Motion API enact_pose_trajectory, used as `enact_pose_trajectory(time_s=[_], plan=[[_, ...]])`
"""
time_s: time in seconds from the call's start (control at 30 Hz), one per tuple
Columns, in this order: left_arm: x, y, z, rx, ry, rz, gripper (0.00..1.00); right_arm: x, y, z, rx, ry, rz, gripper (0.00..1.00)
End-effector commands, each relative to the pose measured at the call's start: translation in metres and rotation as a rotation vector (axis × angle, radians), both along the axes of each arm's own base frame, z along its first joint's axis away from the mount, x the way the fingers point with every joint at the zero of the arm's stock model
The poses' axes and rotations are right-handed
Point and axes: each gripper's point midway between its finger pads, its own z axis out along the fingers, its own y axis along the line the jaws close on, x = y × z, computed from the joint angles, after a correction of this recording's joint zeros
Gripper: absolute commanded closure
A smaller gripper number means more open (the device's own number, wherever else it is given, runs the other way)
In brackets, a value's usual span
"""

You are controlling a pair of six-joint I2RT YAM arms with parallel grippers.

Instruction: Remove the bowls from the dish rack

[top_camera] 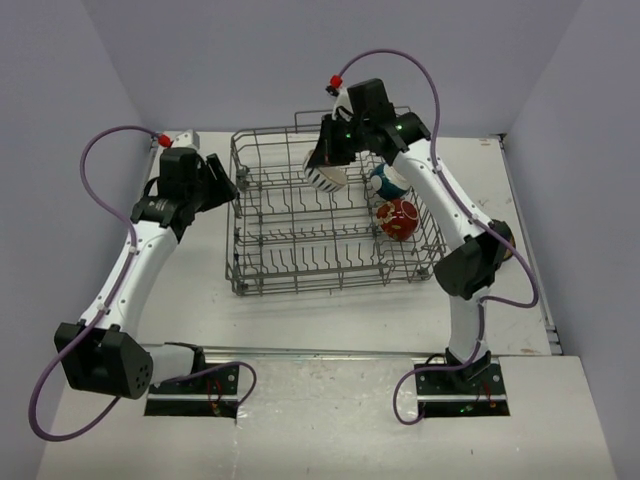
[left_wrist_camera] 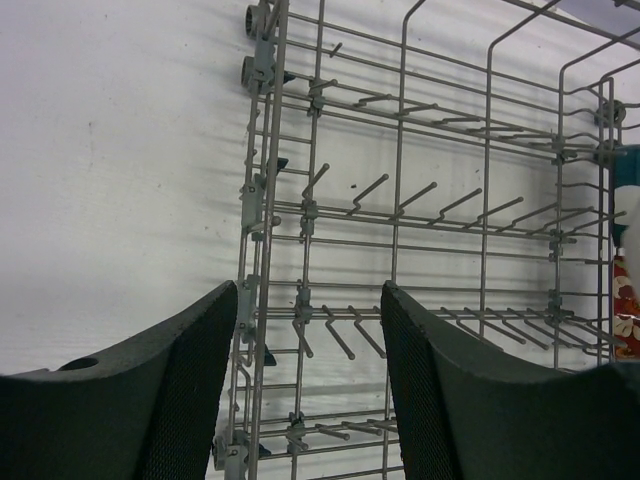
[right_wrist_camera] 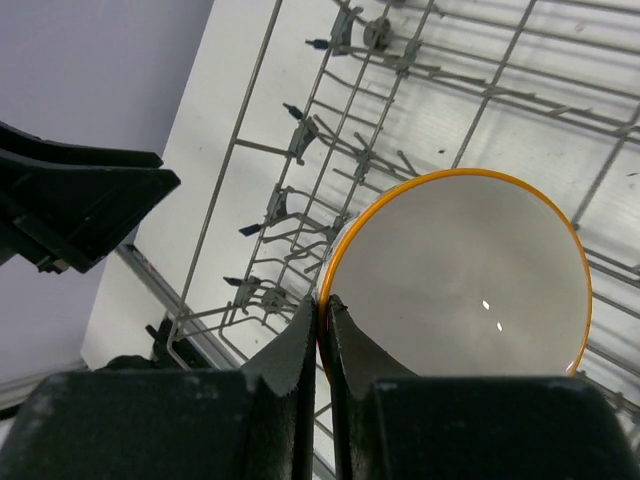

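The grey wire dish rack (top_camera: 300,262) stands mid-table. My right gripper (top_camera: 330,160) is shut on the rim of a white bowl with dark stripes (top_camera: 322,178), holding it above the rack's far side. In the right wrist view that bowl (right_wrist_camera: 470,270) shows a white inside and an orange rim, pinched between the fingertips (right_wrist_camera: 325,305). A teal-white bowl (top_camera: 385,181) and a red patterned bowl (top_camera: 398,218) sit in the rack's right end, the teal-white one partly hidden by the right arm. My left gripper (top_camera: 226,186) hangs open at the rack's left wall (left_wrist_camera: 262,200), with nothing between its fingers (left_wrist_camera: 200,360).
Upright tines (left_wrist_camera: 420,200) fill the rack's floor. The teal-white bowl (left_wrist_camera: 628,180) and the red bowl (left_wrist_camera: 626,310) show at the right edge of the left wrist view. Something small and brown (top_camera: 508,247) peeks from behind the right arm's elbow. Purple walls close in the table.
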Motion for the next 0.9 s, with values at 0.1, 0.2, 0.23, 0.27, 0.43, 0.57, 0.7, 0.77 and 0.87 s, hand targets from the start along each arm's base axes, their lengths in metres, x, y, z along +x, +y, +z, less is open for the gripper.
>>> enact_pose_trajectory(time_s=[0.1, 0.2, 0.23, 0.27, 0.43, 0.57, 0.7, 0.77, 0.87], plan=[[0.007, 0.0, 0.01, -0.013, -0.019, 0.011, 0.4, -0.008, -0.067, 0.091, -0.053, -0.229, -0.142, 1.0], [0.007, 0.001, 0.004, -0.008, -0.004, 0.008, 0.4, -0.01, -0.103, 0.105, -0.085, -0.264, -0.216, 1.0], [0.007, 0.001, 0.0, -0.006, 0.005, 0.006, 0.4, -0.013, -0.114, 0.113, -0.09, -0.279, -0.244, 1.0], [0.007, 0.0, -0.002, -0.008, 0.01, 0.006, 0.4, -0.013, -0.122, 0.114, -0.096, -0.28, -0.267, 1.0], [0.01, -0.003, -0.015, -0.016, 0.041, -0.002, 0.4, -0.012, -0.177, 0.117, -0.184, -0.307, -0.444, 1.0], [0.018, -0.007, -0.018, -0.02, 0.048, -0.012, 0.41, -0.012, -0.213, 0.115, -0.228, -0.299, -0.559, 1.0], [0.028, -0.013, -0.016, -0.033, 0.045, -0.037, 0.41, -0.016, -0.259, 0.112, -0.302, -0.284, -0.701, 1.0], [0.032, -0.016, -0.021, -0.036, 0.053, -0.041, 0.41, -0.017, -0.283, 0.1, -0.355, -0.255, -0.769, 1.0], [0.038, -0.018, -0.027, -0.045, 0.061, -0.047, 0.41, -0.024, -0.314, 0.087, -0.402, -0.234, -0.857, 1.0]])
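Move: The striped bowl hangs pinched by its rim in my right hand. The brown bowl on the counter lies about 47 cm to the right, 3 cm nearer me and 24 cm lower. On the way, some 20 cm right and 21 cm below, sit the red bowl, 3 cm ahead, and the teal bowl, 17 cm ahead. My left hand has the rack's left rail about 6 cm ahead, 2 cm right and 8 cm below, and the brown bowl some 75 cm right, 1 cm ahead and 19 cm lower. Keeping my closed fingers on the striped bowl's rim, I swing my right hand about 27 cm to the right, out of the rack and towards the brown bowl's side. It arcs up some 11 cm, then starts sinking, turning roughly 40 degrees clockwise. Meanwhile my open left hand lowers about 5 cm, easing slightly forward towards the rack's left rail. ##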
